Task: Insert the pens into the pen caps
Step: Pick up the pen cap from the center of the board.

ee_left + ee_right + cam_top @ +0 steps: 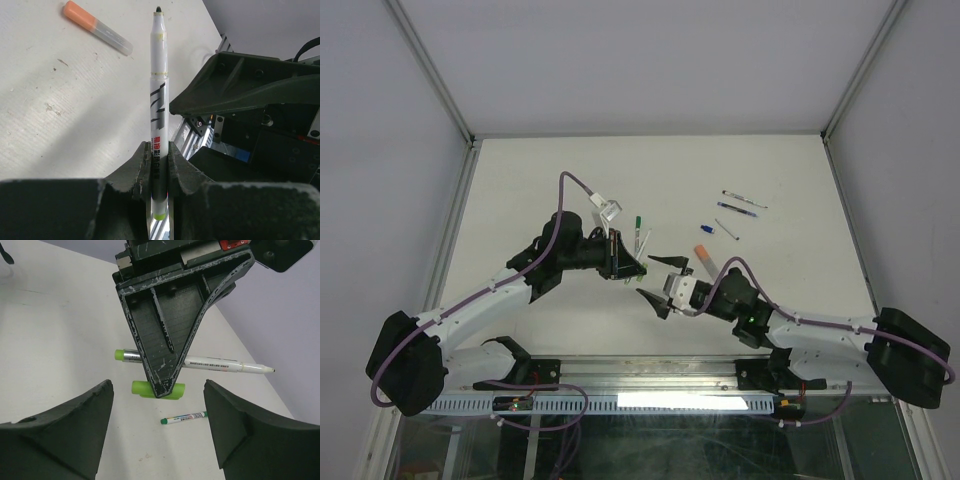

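My left gripper (159, 148) is shut on a white marker pen (159, 85) with a lime-green end; its bare dark tip points away from the jaws. In the right wrist view that pen (220, 363) lies level above the table, and a lime green pen cap (141, 389) is also above the table, just below it, partly behind the left fingers (165, 335). My right gripper (158, 390) stands wide open, facing the cap, with nothing between its fingers. From above, the left gripper (623, 265) and right gripper (660, 282) nearly meet at mid-table.
An orange-capped marker (703, 257) lies just right of the grippers. A small green-capped pen (184, 417) lies beyond the cap. Dark slim pens (744, 199) and a blue cap (708, 229) lie at the back right. A clear camera housing sits on the left wrist.
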`<state>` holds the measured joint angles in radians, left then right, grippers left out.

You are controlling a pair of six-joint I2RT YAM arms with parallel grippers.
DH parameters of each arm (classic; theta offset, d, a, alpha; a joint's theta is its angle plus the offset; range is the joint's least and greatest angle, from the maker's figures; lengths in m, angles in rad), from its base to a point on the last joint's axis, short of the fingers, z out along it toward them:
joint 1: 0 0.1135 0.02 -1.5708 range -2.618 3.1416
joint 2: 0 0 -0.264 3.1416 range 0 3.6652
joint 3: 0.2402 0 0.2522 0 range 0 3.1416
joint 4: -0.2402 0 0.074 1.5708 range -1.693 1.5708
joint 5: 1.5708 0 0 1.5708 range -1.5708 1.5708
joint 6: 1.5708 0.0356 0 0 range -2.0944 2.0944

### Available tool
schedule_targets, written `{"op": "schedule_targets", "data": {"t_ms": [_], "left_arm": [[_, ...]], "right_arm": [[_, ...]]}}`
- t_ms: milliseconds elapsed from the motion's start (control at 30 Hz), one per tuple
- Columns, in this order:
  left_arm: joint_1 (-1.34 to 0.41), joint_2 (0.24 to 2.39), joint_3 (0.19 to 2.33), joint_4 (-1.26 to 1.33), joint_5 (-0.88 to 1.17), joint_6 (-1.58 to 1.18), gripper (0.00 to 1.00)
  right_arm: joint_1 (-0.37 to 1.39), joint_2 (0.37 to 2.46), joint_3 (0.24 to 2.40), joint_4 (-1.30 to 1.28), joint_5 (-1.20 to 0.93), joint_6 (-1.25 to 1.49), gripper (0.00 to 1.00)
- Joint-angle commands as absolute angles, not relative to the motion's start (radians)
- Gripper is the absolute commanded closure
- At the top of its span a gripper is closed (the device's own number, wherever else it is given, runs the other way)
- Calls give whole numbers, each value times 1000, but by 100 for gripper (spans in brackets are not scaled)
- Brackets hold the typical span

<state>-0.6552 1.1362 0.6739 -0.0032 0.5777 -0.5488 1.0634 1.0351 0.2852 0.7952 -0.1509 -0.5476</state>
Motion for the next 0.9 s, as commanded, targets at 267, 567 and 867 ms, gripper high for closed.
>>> {"op": "schedule_targets", "data": {"t_ms": [267,567,867], "left_arm": [[-662,1120,676,64,598,-564,100],[-663,1115,680,64,606,-564,100],[-662,1097,686,57,598,-563,100]], "right_arm": [[1078,1091,348,895,-90,-555,34],[1078,1105,346,881,-100,-543,52],[1077,1062,359,762,-80,-526,75]]}}
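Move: Just in front of the right hand's open fingers, about 1 cm ahead, 1 cm left and 1 cm below, is the lime pen cap, still in the left fingertips, about 1 cm right of and 1 cm below that hand's point. The uncapped white pen, also in the left grip, has its middle some 5 cm ahead and 2 cm left of the right hand. Well below on the table, some 11 cm down, lie the dark green marker, roughly 14 cm ahead and 2 cm left, and the orange marker, about 8 cm ahead and 17 cm right. Closing in on the lime cap, the right hand eases about 1 cm forward and left, sinking slightly, with its wrist almost unchanged. Its fingers narrow from wide open to a bit under half, then stop with one tip on each end of the cap, pinching it lengthwise. The left hand stays in place and keeps its hold on cap and pen. ##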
